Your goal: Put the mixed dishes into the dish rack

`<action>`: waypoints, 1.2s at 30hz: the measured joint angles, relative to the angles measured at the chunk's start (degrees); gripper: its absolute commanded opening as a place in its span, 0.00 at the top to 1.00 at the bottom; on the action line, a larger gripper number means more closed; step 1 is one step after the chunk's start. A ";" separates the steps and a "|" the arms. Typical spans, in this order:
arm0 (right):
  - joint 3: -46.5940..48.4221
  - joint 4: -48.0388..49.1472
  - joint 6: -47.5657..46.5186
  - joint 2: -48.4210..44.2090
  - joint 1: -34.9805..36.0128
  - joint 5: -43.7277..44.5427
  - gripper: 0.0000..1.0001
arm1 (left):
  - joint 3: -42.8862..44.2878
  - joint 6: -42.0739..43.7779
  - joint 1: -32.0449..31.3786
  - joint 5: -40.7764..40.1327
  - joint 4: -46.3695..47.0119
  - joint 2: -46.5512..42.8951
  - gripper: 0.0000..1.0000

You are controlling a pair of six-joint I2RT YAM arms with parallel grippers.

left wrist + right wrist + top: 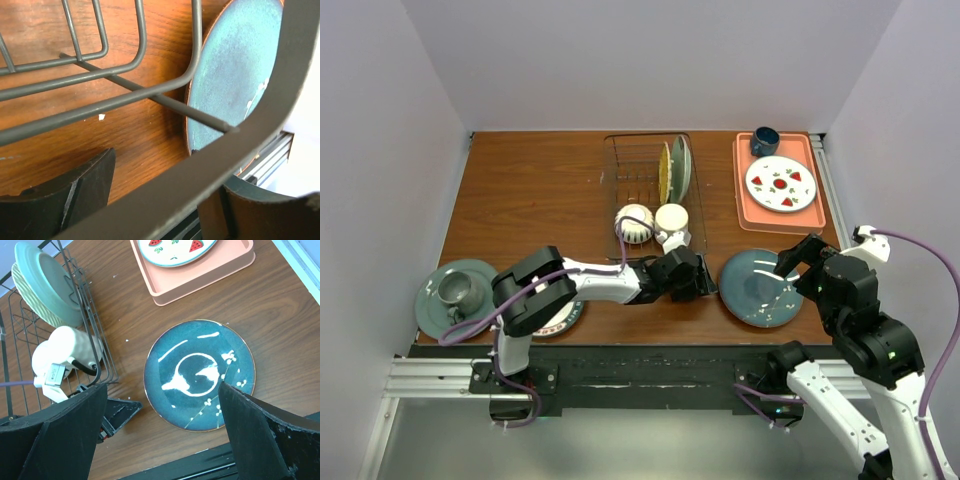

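Note:
The dark wire dish rack (642, 165) stands at the middle back. It holds two upright plates (675, 168), a striped bowl (634, 223) and a cream mug (672, 217) with a dark handle. My left gripper (697, 277) is open at the rack's near right corner. In the left wrist view the rack's rim wire (165, 192) crosses close over the gap between its fingers (60, 197). A dark blue plate (200, 375) with white markings lies flat on the table. My right gripper (161, 388) hangs open above it, empty.
A pink tray (748, 205) at the back right carries a strawberry plate (781, 183) and a dark blue cup (764, 140). At the near left a green plate (432, 300) holds a grey cup (455, 289). Another plate (563, 320) lies partly under my left arm.

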 measured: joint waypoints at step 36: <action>-0.07 0.00 0.24 0.33 0.00 -1.36 0.04 | -0.94 -5.09 -5.77 -0.02 5.46 0.63 0.40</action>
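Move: The blue plate's middle lies about 13 cm to the right of the left hand, 1 cm ahead and 3 cm below. The dish rack's near right corner stands roughly 6 cm ahead and 3 cm left of that hand, its rim already over the wrist. The white mug in the rack is some 15 cm ahead and 8 cm left. From the idle right hand the plate is about 6 cm ahead, 2 cm right and 25 cm below. Back towards the table's near edge and to the right, the left hand comes out from under the dish rack's near right corner, about 5 cm in all, closing on the near left part of the blue plate's rim. It starts by turning in place; the wrist swings clockwise some 8 degrees, then partly back. The fingers stay open and low over the table, rising barely at all. ##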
